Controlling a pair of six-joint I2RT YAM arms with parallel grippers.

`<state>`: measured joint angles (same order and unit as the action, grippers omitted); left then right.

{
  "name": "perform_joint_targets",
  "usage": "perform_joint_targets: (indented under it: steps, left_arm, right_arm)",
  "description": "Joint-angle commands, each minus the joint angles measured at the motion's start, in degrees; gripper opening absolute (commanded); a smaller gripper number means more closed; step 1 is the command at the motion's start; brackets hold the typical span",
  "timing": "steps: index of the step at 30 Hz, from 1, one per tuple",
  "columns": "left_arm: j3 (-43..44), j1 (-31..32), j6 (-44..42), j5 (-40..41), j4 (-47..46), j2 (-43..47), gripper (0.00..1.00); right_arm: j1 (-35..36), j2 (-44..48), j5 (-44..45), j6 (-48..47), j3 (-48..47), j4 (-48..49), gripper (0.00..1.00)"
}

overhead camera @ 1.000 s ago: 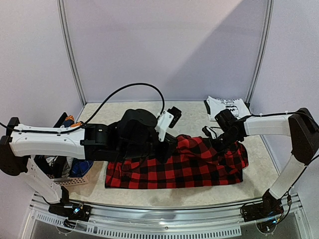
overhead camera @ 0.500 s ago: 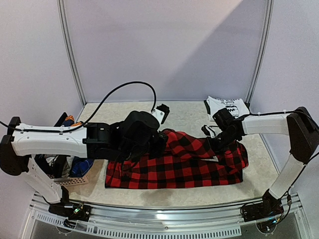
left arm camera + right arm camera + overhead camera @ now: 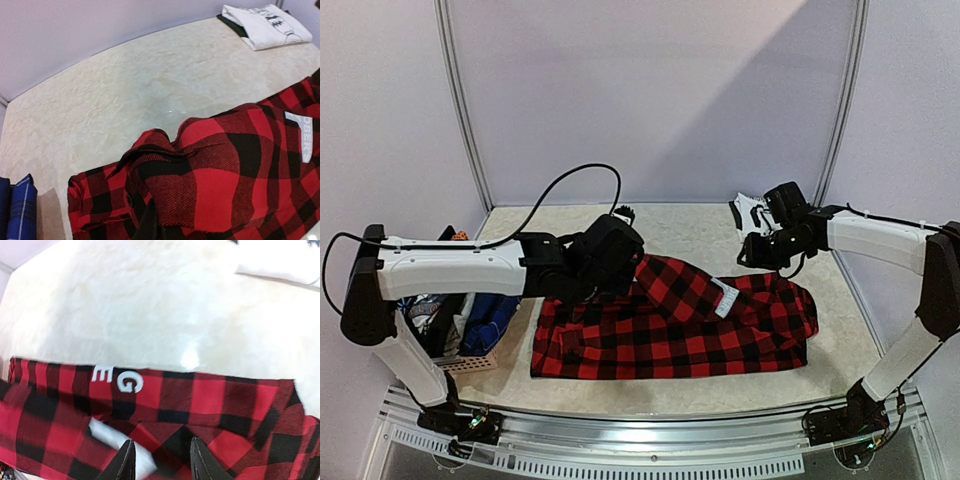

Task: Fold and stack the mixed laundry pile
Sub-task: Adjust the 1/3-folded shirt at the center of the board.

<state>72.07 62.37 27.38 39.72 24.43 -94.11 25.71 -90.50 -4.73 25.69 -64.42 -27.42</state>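
Note:
The red-black plaid shirt (image 3: 670, 335) lies spread across the front of the table, with its far left part bunched up. My left gripper (image 3: 632, 268) is shut on that raised fold; in the left wrist view the plaid shirt (image 3: 225, 165) drapes over the left gripper (image 3: 152, 225). My right gripper (image 3: 756, 252) hovers open over the shirt's far right edge. In the right wrist view nothing sits between the right gripper (image 3: 161, 455) jaws, and white lettering (image 3: 117, 379) shows on the plaid shirt (image 3: 210, 400). A folded white printed T-shirt (image 3: 760, 210) lies at the far right, partly behind the right arm.
A pinkish woven basket (image 3: 470, 362) at the left edge holds blue plaid (image 3: 20, 200), navy and orange-patterned pieces. Metal frame posts (image 3: 460, 100) and purple walls close in the table at the back and sides. The folded T-shirt (image 3: 265, 25) sits in the far right corner.
The right gripper opened, let go of the shirt and rose toward the far right. The left gripper drew its fold of shirt back to the left. A white label now shows on the shirt.

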Motion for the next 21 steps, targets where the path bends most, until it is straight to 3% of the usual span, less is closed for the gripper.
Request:
perform_joint_targets:
  steps: [1, 12, 21]
  left_arm:
    - [1.97, -3.30, 2.09, 6.10, 5.36, -2.55, 0.00]
    - [1.39, -4.98, 4.03, 13.46, 11.79, -5.76, 0.00]
    - [-1.78, -4.67, 7.59, 12.29, 13.82, -7.29, 0.00]
  right_arm:
    - [-1.18, 2.49, 4.37, 1.72, -0.16, 1.49, 0.38]
    - [-1.50, 0.09, 2.84, 1.12, -0.81, 2.58, 0.38]
    - [-1.54, -1.54, 0.58, 1.29, -0.58, 3.59, 0.38]
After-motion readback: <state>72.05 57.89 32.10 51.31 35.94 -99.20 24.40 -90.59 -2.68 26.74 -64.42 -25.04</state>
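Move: The left hand already holds the shirt's raised flap. The folded shirt's far left corner, where the flap is being taken, lies about 15 cm left of it, level fore and aft, and 16 below; the white patch is some 25 cm right and 3 back, and the laundry basket 30 left and 10 back. The open right hand hovers about 9 cm above the shirt's right far edge, which lies some 4 cm back, with the white pile about 8 cm ahead. Keeping the flap pinched in shut fingers, the left hand draws it about 7 cm left towards the folded shirt's far left corner, sinking nearly 4 cm and edging forward early on, while the wrist rolls its left side up and turns counter-clockwise, some 20 degrees altogether. The right hand only eases 1 to 2 cm forward and slightly right, staying open and clear of the cloth. ##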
